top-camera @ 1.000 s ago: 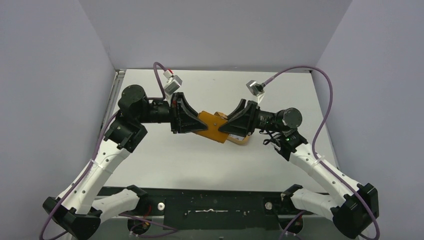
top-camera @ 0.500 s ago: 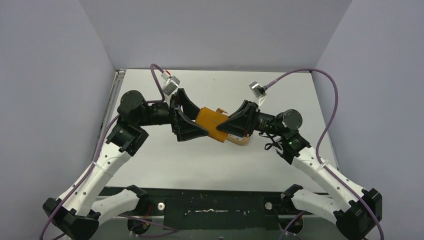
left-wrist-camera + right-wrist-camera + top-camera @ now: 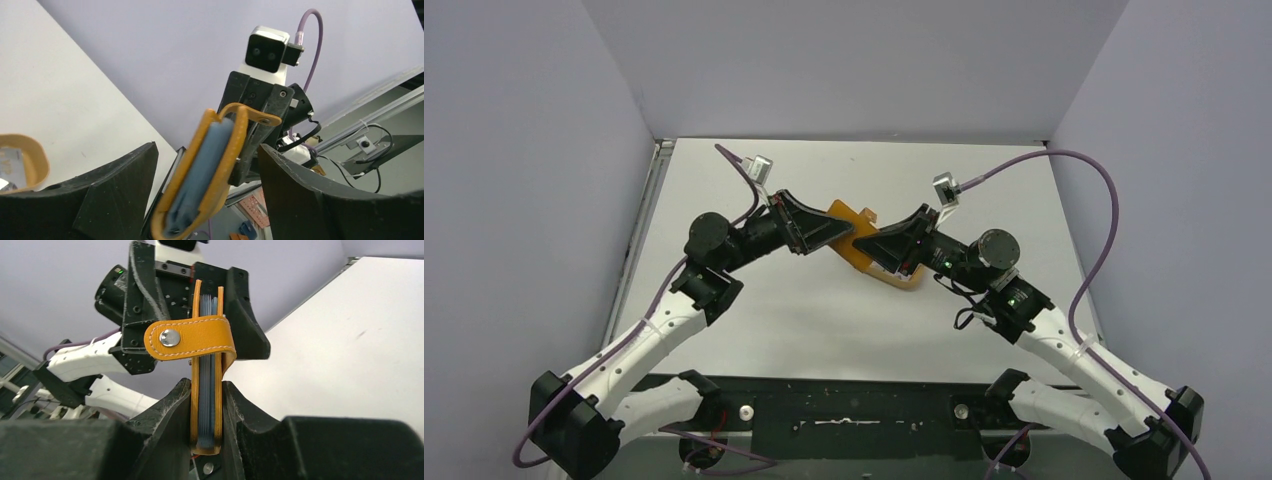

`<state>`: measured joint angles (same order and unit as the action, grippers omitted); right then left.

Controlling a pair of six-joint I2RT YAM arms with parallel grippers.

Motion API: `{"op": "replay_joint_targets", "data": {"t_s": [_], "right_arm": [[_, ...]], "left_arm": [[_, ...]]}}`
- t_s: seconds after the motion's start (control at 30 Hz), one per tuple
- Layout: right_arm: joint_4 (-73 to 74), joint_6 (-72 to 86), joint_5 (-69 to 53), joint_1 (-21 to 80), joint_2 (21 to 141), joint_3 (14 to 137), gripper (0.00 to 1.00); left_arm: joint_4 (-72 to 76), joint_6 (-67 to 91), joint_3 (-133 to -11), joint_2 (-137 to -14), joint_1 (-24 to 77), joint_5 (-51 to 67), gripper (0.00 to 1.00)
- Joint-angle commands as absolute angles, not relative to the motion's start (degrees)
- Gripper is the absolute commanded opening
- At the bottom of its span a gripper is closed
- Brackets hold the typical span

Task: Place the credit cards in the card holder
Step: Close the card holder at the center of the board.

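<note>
The orange-brown card holder (image 3: 848, 220) hangs folded above the table between both grippers. My right gripper (image 3: 206, 384) is shut on the holder's (image 3: 205, 405) lower end, and its snap tab (image 3: 190, 337) is wrapped across the top edge. Blue-grey layers (image 3: 206, 390) fill the fold; I cannot tell cards from pockets. My left gripper (image 3: 206, 147) is open, its fingers (image 3: 115, 190) standing apart on either side of the holder (image 3: 220, 165) without touching it. From above, the left gripper (image 3: 824, 232) faces the right gripper (image 3: 864, 248).
A tan-rimmed oval tray (image 3: 908, 281) lies on the table under my right gripper. Its rim (image 3: 35, 160) shows at the left wrist view's left edge, with a pale printed card (image 3: 7, 167) inside. Grey walls enclose the table on three sides.
My left gripper has opened and let go of the card holder. The right gripper has tightened on it and carried it toward the back while both arms shifted.
</note>
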<state>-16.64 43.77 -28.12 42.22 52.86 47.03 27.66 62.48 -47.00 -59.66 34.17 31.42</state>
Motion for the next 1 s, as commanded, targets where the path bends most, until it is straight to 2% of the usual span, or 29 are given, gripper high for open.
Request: {"op": "replay_joint_targets", "data": {"t_s": [0.0, 0.07, 0.13, 0.3, 0.4, 0.5, 0.57, 0.67, 0.87, 0.97], "right_arm": [[-19.25, 40.17, -21.1, 42.8, 50.6, 48.19, 0.0], [-19.82, 40.31, -19.53, 42.8, 49.81, 47.22, 0.0], [-20.57, 40.34, -18.12, 42.82, 48.76, 46.29, 0.0], [-23.14, 40.96, -15.98, 42.81, 47.26, 44.36, 0.0], [-24.31, 41.23, -14.91, 42.81, 46.67, 43.42, 0.0], [-26.26, 41.68, -13.95, 42.81, 46.19, 42.44, 0.0], [-27.28, 42.14, -13.81, 42.82, 46.14, 42.01, 0.0], [-29.14, 43.18, -13.5, 42.8, 45.94, 41.05, 0.0], [-30.65, 44.01, -13.29, 42.8, 45.75, 40.13, 0.0], [-30.44, 44.01, -12.99, 42.79, 45.26, 39.82, 0.0]], "left_arm": [[38.51, 67.35, -50.41, -61.29, 35.47, 27.4, 0.6], [40.56, 68.82, -50.03, -62.26, 35.51, 27.8, 0.45], [42.31, 69.79, -49.1, -62.49, 35.58, 27.86, 0.4], [41.75, 70.36, -47.97, -62.25, 35.93, 27.7, 0.58], [41.95, 70.49, -47.93, -62.52, 36.52, 27.89, 0.62], [42.7, 70.85, -47.88, -63.53, 37.48, 28.17, 0.61], [43.64, 71.22, -47.62, -64.21, 38.12, 28.19, 0.55], [45.58, 72.07, -47.44, -65.37, 38.7, 28.37, 0.4], [47.26, 72.66, -47.74, -66.67, 39.36, 29.04, 0.34], [47.67, 72.68, -47.61, -66.56, 39.3, 29.26, 0.11]]}}
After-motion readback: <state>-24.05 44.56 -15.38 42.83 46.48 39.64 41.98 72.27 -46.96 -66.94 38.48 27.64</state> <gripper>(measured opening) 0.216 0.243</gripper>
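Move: The card holder, still held by the right gripper, has its middle about 2 cm right of the left hand point, 2 cm back and roughly level; its loose strap lies some 3 cm right and 2 cm ahead. From the right hand the holder's middle is 2 cm ahead and 1 cm left, the strap about 6 cm straight ahead. The tray sits on the table, roughly 15 cm ahead of the left hand, 9 cm right and 35 cm below. Close the left gripper from nearly open onto the card holder's left edge, one finger above and one below: close partway, let it reopen a little while rising about 2 cm, then shift right and pinch. Meanwhile keep the right grip and carry the holder some 3 cm right and a little forward, turning it clockwise about 10 degrees. ##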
